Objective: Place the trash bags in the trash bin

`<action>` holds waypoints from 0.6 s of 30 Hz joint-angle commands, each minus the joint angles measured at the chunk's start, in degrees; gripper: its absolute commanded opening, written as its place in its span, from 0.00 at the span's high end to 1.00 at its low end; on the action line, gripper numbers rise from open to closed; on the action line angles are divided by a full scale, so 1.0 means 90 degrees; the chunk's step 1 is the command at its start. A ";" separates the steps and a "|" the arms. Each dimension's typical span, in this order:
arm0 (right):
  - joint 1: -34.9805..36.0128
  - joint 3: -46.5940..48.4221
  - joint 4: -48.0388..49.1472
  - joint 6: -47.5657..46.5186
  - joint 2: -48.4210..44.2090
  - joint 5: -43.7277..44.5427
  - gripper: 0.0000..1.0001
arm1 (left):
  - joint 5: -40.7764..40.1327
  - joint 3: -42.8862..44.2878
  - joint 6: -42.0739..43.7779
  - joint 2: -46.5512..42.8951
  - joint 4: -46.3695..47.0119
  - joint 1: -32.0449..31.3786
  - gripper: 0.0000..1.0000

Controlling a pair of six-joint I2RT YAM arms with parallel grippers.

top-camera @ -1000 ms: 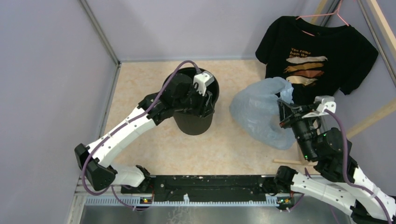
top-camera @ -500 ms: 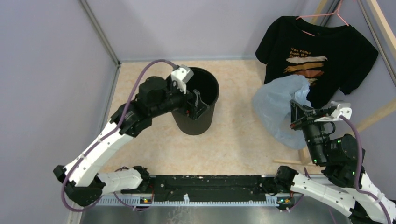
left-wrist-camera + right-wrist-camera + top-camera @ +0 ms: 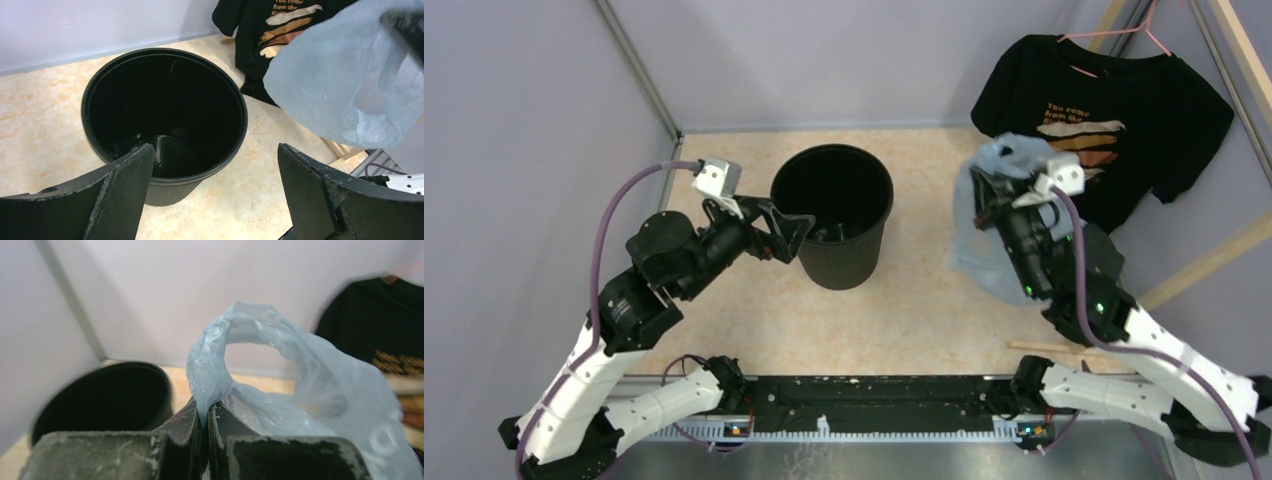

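Observation:
The round black trash bin point(image 3: 839, 265) stands upright in the middle of the table, and its inside looks empty in the left wrist view point(image 3: 165, 52). My left gripper point(image 3: 792, 236) is open and empty just left of the bin, its jaws wide apart point(image 3: 215, 150). My right gripper point(image 3: 990, 192) is shut on a handle loop of the light-blue trash bag point(image 3: 972, 235). The bag hangs in the air to the right of the bin point(image 3: 345, 85). In the right wrist view the loop point(image 3: 235, 335) rises out of the closed fingers point(image 3: 205, 410), with the bin point(image 3: 100, 400) beyond at left.
A black printed T-shirt point(image 3: 1104, 120) on a pink hanger hangs at the back right, just behind the bag. A thin wooden stick point(image 3: 1044, 347) lies on the table at the front right. Grey walls enclose the left and back sides.
My left gripper has pulled out of the bin and back to its left side. My right gripper has lifted the bag and carried it up and left toward the bin.

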 commanded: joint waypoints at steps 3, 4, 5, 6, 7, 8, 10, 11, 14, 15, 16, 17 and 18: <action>0.0003 0.2848 0.1166 0.0307 0.2321 -0.2934 1.00 | -0.0599 -0.0159 -0.0262 -0.0489 -0.0160 -0.0023 0.02; 0.0006 0.3262 0.1209 0.0522 0.2743 -0.3404 1.00 | -0.0665 -0.0170 -0.0292 -0.0575 -0.0203 -0.0028 0.02; 0.0008 0.3656 0.1280 0.0821 0.3015 -0.3833 1.00 | -0.0739 -0.0180 -0.0317 -0.0661 -0.0260 -0.0024 0.02; 0.0016 0.3968 0.1408 0.1112 0.3215 -0.4223 1.00 | -0.0822 -0.0181 -0.0342 -0.0750 -0.0315 -0.0029 0.02; 0.0009 0.4289 0.1627 0.1404 0.3397 -0.4519 1.00 | -0.0902 -0.0182 -0.0370 -0.0831 -0.0379 -0.0022 0.02; 0.0008 0.4443 0.1887 0.1657 0.3532 -0.4838 1.00 | -0.0996 -0.0190 -0.0394 -0.0917 -0.0444 -0.0022 0.02; 0.0015 0.4596 0.2502 0.2133 0.3691 -0.5213 1.00 | -0.1154 -0.0197 -0.0447 -0.1096 -0.0548 -0.0023 0.02; 0.0009 0.4639 0.2753 0.2304 0.3731 -0.5323 1.00 | -0.1223 -0.0197 -0.0461 -0.1176 -0.0585 -0.0026 0.02; 0.0009 0.4643 0.3248 0.2626 0.3746 -0.5326 1.00 | -0.1469 -0.0206 -0.0513 -0.1409 -0.0678 -0.0028 0.02; 0.0011 0.4579 0.3335 0.2672 0.3711 -0.5239 1.00 | -0.1556 -0.0215 -0.0528 -0.1486 -0.0681 -0.0026 0.02; 0.0013 0.4469 0.3413 0.2708 0.3656 -0.5093 1.00 | -0.1661 -0.0235 -0.0547 -0.1566 -0.0680 -0.0021 0.02; 0.0009 0.4317 0.3520 0.2745 0.3560 -0.4926 1.00 | -0.1772 -0.0254 -0.0574 -0.1652 -0.0675 -0.0021 0.02; 0.0008 0.4098 0.3616 0.2754 0.3443 -0.4715 1.00 | -0.1897 -0.0280 -0.0597 -0.1721 -0.0662 -0.0024 0.02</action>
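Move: The right hand's shut fingers still pinch the trash bag by its rim. The trash bin it is being carried to stands about 15 cm ahead and 24 cm left of that hand, its middle some 28 cm below. The black shirt hangs roughly 25 cm ahead of the same hand, 18 cm to its right and 15 cm lower. From the open, empty left hand, the bin is about 17 cm ahead, 7 cm right and 27 cm down. Keeping its pinch on the bag rim, the right hand swings fast up and left, some 24 cm higher and 16 cm across to carry the bag above the bin, drawing back a little late on; its wrist turns counter-clockwise and tips up. The left hand, fingers wide open, backs off from the bin about 8 cm leftward and slightly back. ##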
